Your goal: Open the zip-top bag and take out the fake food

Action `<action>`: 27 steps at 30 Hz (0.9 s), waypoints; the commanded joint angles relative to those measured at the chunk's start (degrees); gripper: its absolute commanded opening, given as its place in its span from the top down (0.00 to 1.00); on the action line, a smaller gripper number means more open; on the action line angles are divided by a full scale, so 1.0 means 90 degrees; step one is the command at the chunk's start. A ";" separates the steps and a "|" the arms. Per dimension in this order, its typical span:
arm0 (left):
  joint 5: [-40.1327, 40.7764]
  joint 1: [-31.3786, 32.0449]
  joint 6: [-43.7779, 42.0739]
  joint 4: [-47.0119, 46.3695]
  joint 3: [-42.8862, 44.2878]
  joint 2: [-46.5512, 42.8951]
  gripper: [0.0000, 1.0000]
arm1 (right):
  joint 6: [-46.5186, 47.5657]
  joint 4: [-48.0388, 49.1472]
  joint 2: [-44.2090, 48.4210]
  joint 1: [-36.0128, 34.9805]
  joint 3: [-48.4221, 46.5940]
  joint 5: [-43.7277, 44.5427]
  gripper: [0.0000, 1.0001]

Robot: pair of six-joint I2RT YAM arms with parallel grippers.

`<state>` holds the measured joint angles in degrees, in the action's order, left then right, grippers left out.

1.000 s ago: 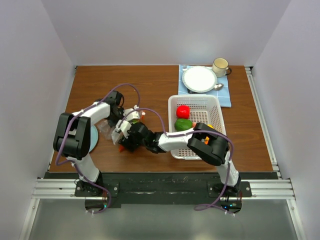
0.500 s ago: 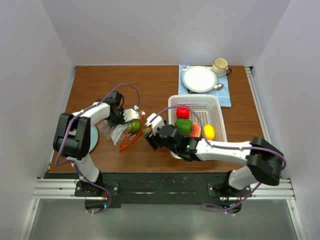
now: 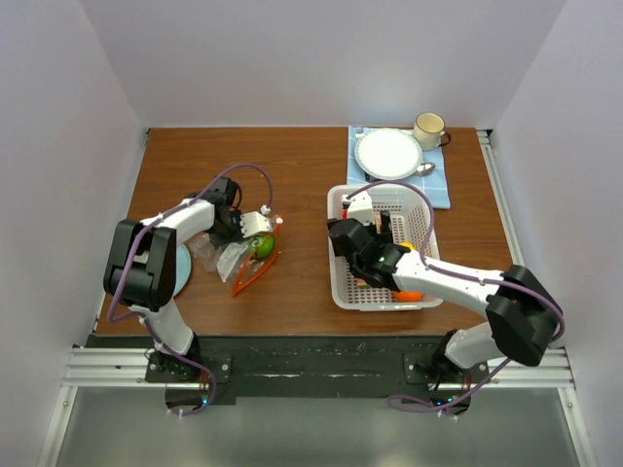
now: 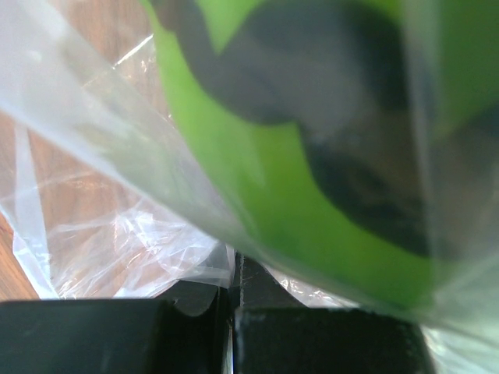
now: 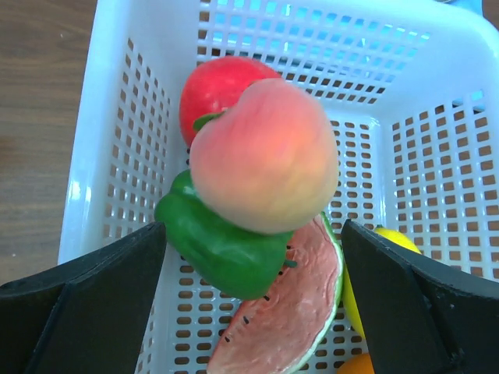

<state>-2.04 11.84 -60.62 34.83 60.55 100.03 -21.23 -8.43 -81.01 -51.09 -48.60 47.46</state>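
The clear zip-top bag (image 3: pixel 234 259) lies left of centre, its red-orange zip strip (image 3: pixel 255 275) open toward the front. A green striped piece (image 3: pixel 263 245) is still inside and fills the left wrist view (image 4: pixel 327 117) behind the plastic (image 4: pixel 117 234). My left gripper (image 3: pixel 245 228) is shut on the bag's edge (image 4: pixel 234 288). My right gripper (image 3: pixel 358 233) hangs open over the white basket (image 5: pixel 117 117). Between its fingers (image 5: pixel 253 234), untouched, a peach (image 5: pixel 265 156) falls toward a green pepper (image 5: pixel 218 241), beside a red fruit (image 5: pixel 214 86), a watermelon slice (image 5: pixel 288 312) and a lemon (image 5: pixel 390 238).
The basket (image 3: pixel 337 282) stands right of centre. Behind it a blue cloth (image 3: pixel 438 190) holds a white plate (image 3: pixel 388 153), a mug (image 3: pixel 428 128) and a spoon. A pale blue plate (image 3: pixel 185 268) lies under the left arm. Walls close in the table on three sides.
My right gripper has moved right from the bag to over the basket with the peach, then opened. The peach now falls toward the pile. The left gripper has stayed put.
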 commanded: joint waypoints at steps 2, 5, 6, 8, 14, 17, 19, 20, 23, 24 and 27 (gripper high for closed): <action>-0.0046 0.0062 -0.0032 0.0183 0.0176 -0.0079 1.00 | 0.0570 0.0407 -0.0168 -0.0280 -0.0634 -0.0077 0.01; -0.0066 0.0091 -0.0013 0.0193 0.0225 -0.0030 1.00 | 0.1380 0.1149 -0.0489 -0.0913 -0.0869 -0.0517 0.01; -0.0056 0.0111 -0.0003 0.0193 0.0234 -0.0001 1.00 | 0.1818 0.1586 -0.0655 -0.1099 -0.0928 -0.0595 0.01; -0.0037 0.0179 0.0017 0.0164 0.0225 0.0077 1.00 | 0.2065 0.1882 -0.0987 -0.1500 -0.1123 -0.0790 0.01; 0.0120 0.0335 0.0036 0.0085 0.0244 0.0272 1.00 | 0.2076 0.2830 -0.2238 -0.1696 -0.1435 -0.1698 0.06; 0.0159 0.0345 0.0007 0.0066 0.0254 0.0341 1.00 | 0.2125 0.3084 -0.2658 -0.1696 -0.1563 -0.1885 0.06; 0.0198 0.0345 -0.0041 0.0036 0.0206 0.0389 1.00 | 0.2203 0.3415 -0.2872 -0.1696 -0.1524 -0.1953 0.05; 0.0207 0.0345 -0.0061 -0.0002 0.0196 0.0419 1.00 | 0.2261 0.3581 -0.2941 -0.1696 -0.1495 -0.2031 0.04; 0.0208 0.0345 -0.0110 -0.0022 0.0186 0.0526 1.00 | 0.2320 0.4352 -0.3156 -0.1657 -0.1339 -0.2197 0.01; 0.0208 0.0345 -0.0129 -0.0013 0.0186 0.0565 1.00 | 0.2320 0.4606 -0.3205 -0.1628 -0.1329 -0.2265 0.01; 0.0208 0.0345 -0.0178 0.0017 0.0205 0.0604 1.00 | 0.2272 0.4851 -0.3449 -0.1492 -0.1426 -0.2499 0.01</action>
<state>-0.82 14.66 -60.69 34.79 62.61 102.39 -1.32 24.93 -110.85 -65.91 -60.10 28.42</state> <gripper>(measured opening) 0.016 0.986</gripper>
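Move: The striped green melon lies in the open bag about 26 cm to the right hand's left, roughly 1 cm back and 9 cm below; the middle of the orange zip edge is some 24 cm left and 6 cm back. The peach is some 4 cm ahead of the right fingers and 6 cm below, over the white crate, whose middle is 6 cm right and 2 cm back. From the left hand the melon sits about 8 cm right and 2 cm back, 2 cm higher. The right hand, empty and wide open, leaves the crate and sweeps about 23 cm left towards the melon, rising a couple of centimetres at first and then sinking some 9 cm while drawing slightly back, and its wrist turns about 40 degrees counter-clockwise so the fingers face the bag's orange-edged mouth. The left hand keeps its pinch on the bag film and shifts it about 1.5 cm to the right, closer to the arriving hand, whose contact with the bag can't be made out. ##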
